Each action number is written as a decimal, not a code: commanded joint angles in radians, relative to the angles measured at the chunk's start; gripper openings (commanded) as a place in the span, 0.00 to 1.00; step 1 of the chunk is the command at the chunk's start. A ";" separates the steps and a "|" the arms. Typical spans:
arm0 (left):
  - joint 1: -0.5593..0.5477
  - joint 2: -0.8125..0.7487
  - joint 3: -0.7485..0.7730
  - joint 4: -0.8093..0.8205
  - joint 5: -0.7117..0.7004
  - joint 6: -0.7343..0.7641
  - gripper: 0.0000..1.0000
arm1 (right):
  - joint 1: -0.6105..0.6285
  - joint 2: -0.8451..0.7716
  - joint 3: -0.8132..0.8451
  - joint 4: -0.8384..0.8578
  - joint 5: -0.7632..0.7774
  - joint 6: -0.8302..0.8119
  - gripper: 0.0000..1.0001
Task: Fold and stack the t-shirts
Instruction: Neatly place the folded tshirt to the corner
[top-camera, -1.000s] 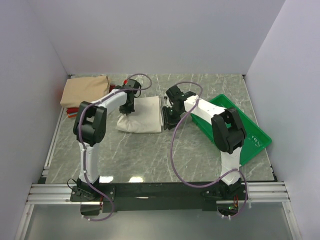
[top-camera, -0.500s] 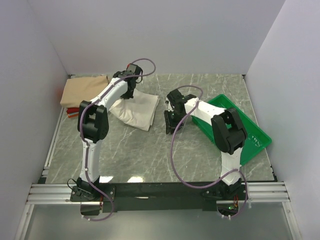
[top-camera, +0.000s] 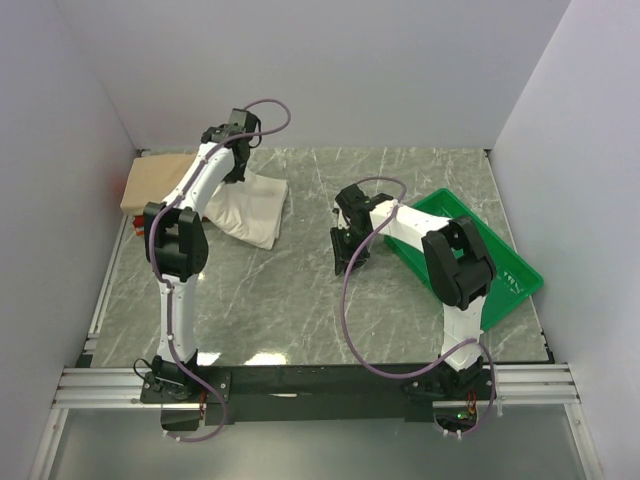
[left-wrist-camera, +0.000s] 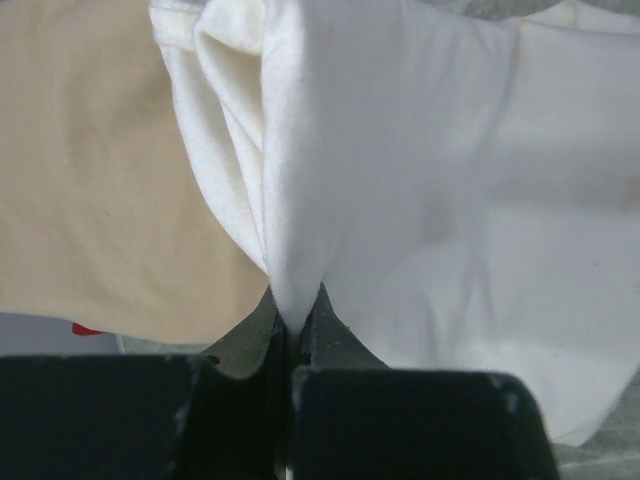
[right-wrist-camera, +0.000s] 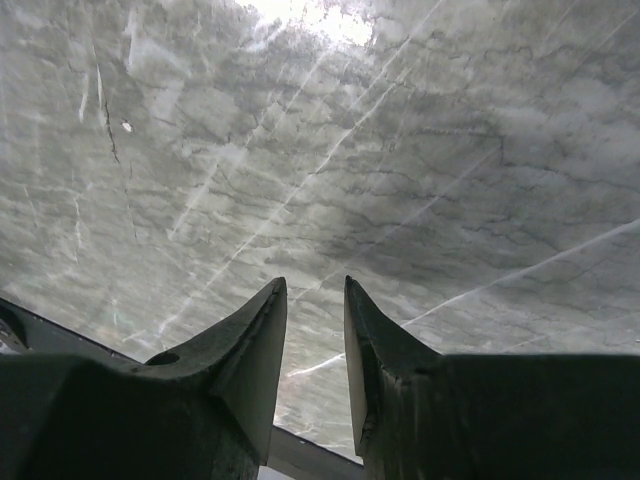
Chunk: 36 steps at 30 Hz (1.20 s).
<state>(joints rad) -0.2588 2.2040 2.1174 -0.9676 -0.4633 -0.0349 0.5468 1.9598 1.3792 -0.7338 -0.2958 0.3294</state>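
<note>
The folded cream t-shirt (top-camera: 247, 208) (left-wrist-camera: 430, 180) hangs tilted at the back left, one edge pinched in my left gripper (top-camera: 234, 170) (left-wrist-camera: 296, 312), which is shut on it. Beside and partly under it lies the folded tan t-shirt (top-camera: 155, 180) (left-wrist-camera: 90, 190), with a sliver of the red t-shirt (left-wrist-camera: 88, 329) showing beneath. My right gripper (top-camera: 347, 262) (right-wrist-camera: 314, 290) hovers over bare marble mid-table, its jaws open with nothing between them.
A green plastic tray (top-camera: 478, 255) sits at the right, partly under the right arm. White walls close in the back and both sides. The marble table (top-camera: 290, 300) shows bare in front of the shirts.
My left gripper has carried the cream t-shirt up and to the back left, toward the tan t-shirt. My right gripper has stayed open and barely moved.
</note>
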 joint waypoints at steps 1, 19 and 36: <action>0.010 -0.075 0.101 0.007 0.040 0.075 0.00 | 0.007 -0.065 -0.011 0.005 -0.008 -0.013 0.36; 0.098 -0.271 0.182 0.004 0.164 0.096 0.00 | 0.010 -0.073 -0.028 -0.001 -0.020 -0.001 0.36; 0.236 -0.284 0.210 0.018 0.281 0.082 0.00 | 0.035 -0.070 -0.037 -0.003 -0.026 0.016 0.36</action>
<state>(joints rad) -0.0517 1.9774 2.2784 -0.9966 -0.2104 0.0414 0.5697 1.9469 1.3491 -0.7338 -0.3088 0.3378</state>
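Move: The left gripper already pinches the white t-shirt by its edge, the rest hanging below. Its goal, the tan shirt atop the corner stack, lies about 17 cm to the gripper's left, 4 cm farther out and some 10 cm below; the red shirts beneath it are about 16 cm left, 2 cm ahead and 12 cm down. From the idle right gripper the tan shirt is some 48 cm left and 25 cm ahead, about level in height. Keep the left fingers shut on the white t-shirt and lift it some 15 cm, easing left towards the corner stack as you climb. Level off near the top and carry on left, about 7 cm sideways in all, while the wrist tips the fingers up and outward by roughly 20 degrees. ##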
